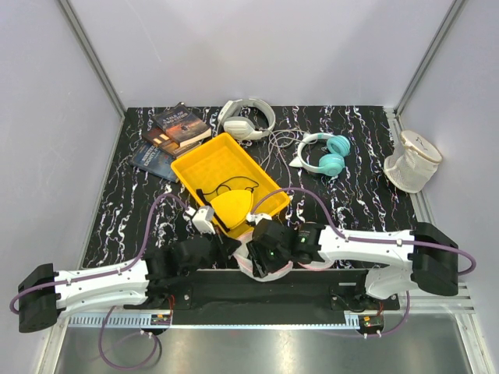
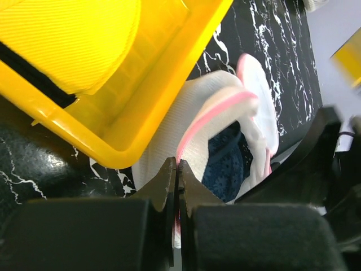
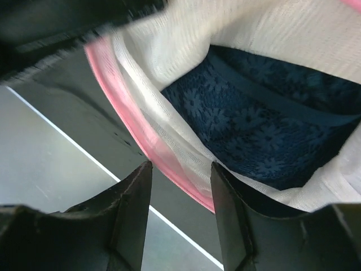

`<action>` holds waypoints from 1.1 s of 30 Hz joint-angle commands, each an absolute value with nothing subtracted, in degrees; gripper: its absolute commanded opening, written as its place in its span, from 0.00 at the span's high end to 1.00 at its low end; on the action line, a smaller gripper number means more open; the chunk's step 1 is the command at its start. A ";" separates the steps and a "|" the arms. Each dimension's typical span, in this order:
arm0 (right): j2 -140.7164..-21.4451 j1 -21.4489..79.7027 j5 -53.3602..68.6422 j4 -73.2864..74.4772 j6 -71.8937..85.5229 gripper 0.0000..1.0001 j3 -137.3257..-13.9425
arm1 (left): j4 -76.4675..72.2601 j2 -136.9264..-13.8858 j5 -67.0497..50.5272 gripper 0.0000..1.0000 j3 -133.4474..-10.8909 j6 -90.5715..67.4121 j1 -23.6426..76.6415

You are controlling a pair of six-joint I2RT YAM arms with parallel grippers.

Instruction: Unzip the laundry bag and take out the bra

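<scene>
The laundry bag [image 2: 169, 130], white mesh with a pink rim, lies at the table's near edge beside the yellow tray [image 2: 169, 84]. Its mouth gapes, and the navy bra [image 3: 265, 130] shows inside; the left wrist view also shows the bra [image 2: 225, 164]. My left gripper [image 2: 177, 165] is shut on the bag's pink rim. My right gripper [image 3: 180, 168] is open, its fingers either side of the pink rim and white mesh at the near side of the opening. From above, the bag [image 1: 248, 263] is mostly hidden between the left gripper [image 1: 232, 248] and the right gripper [image 1: 263, 251].
The yellow tray [image 1: 195, 160] holds a yellow bra [image 1: 230, 206] and stands just behind the grippers. Books [image 1: 175, 128] and white headphones [image 1: 245, 117] lie at the back. Teal headphones [image 1: 327, 156] sit right of the tray, and a cream mesh bag [image 1: 412, 160] stands at the far right edge.
</scene>
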State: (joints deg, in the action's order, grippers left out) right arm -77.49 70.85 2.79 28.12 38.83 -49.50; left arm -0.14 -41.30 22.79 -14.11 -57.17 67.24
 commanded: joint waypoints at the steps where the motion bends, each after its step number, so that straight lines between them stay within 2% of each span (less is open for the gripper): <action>1: -78.14 71.89 0.98 30.32 39.11 0.44 -50.09 | -1.84 -40.78 25.49 1.00 -13.89 -58.19 67.59; 9: -74.01 71.81 -11.41 33.40 40.51 0.37 -56.69 | -2.64 -40.87 23.12 1.00 -13.62 -55.29 68.11; 17: -71.36 69.79 -13.54 34.01 43.06 0.30 -55.90 | -3.07 -39.82 22.76 1.00 -12.39 -53.97 69.17; 21: -75.40 69.17 -13.97 33.93 43.68 0.30 -55.98 | -3.16 -39.29 23.11 1.00 -12.13 -53.79 70.05; 28: -83.58 69.08 -16.26 34.28 45.17 0.22 -58.18 | -3.78 -38.94 23.73 1.00 -11.78 -53.61 71.01; 33: -87.71 69.08 -18.19 35.50 47.63 0.21 -58.89 | -3.69 -38.41 24.26 1.00 -11.16 -54.14 71.46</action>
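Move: The bra lies in the open laundry bag, about 5 cm ahead of my right hand, 2 cm to its right and some 4 cm below; from my left hand, the same bra is level ahead, about 7 cm to the right and 4 cm lower. From my right hand, the bag's open flap is some 14 cm right and 4 cm ahead, the yellow pouch about 16 cm ahead and 6 cm left, and the yellow tray's middle 22 cm ahead and 6 cm left. I dip my right hand slightly at the bag's near rim, arc it up and about 5 cm forward over the bra, then sink it some 7 cm into the bag's mouth, spreading the half-open fingers to straddle the bra, turning them clockwise and steeper downward, roughly 15 degrees. My left hand keeps its pinch on the pink edge and eases back 2 cm. ##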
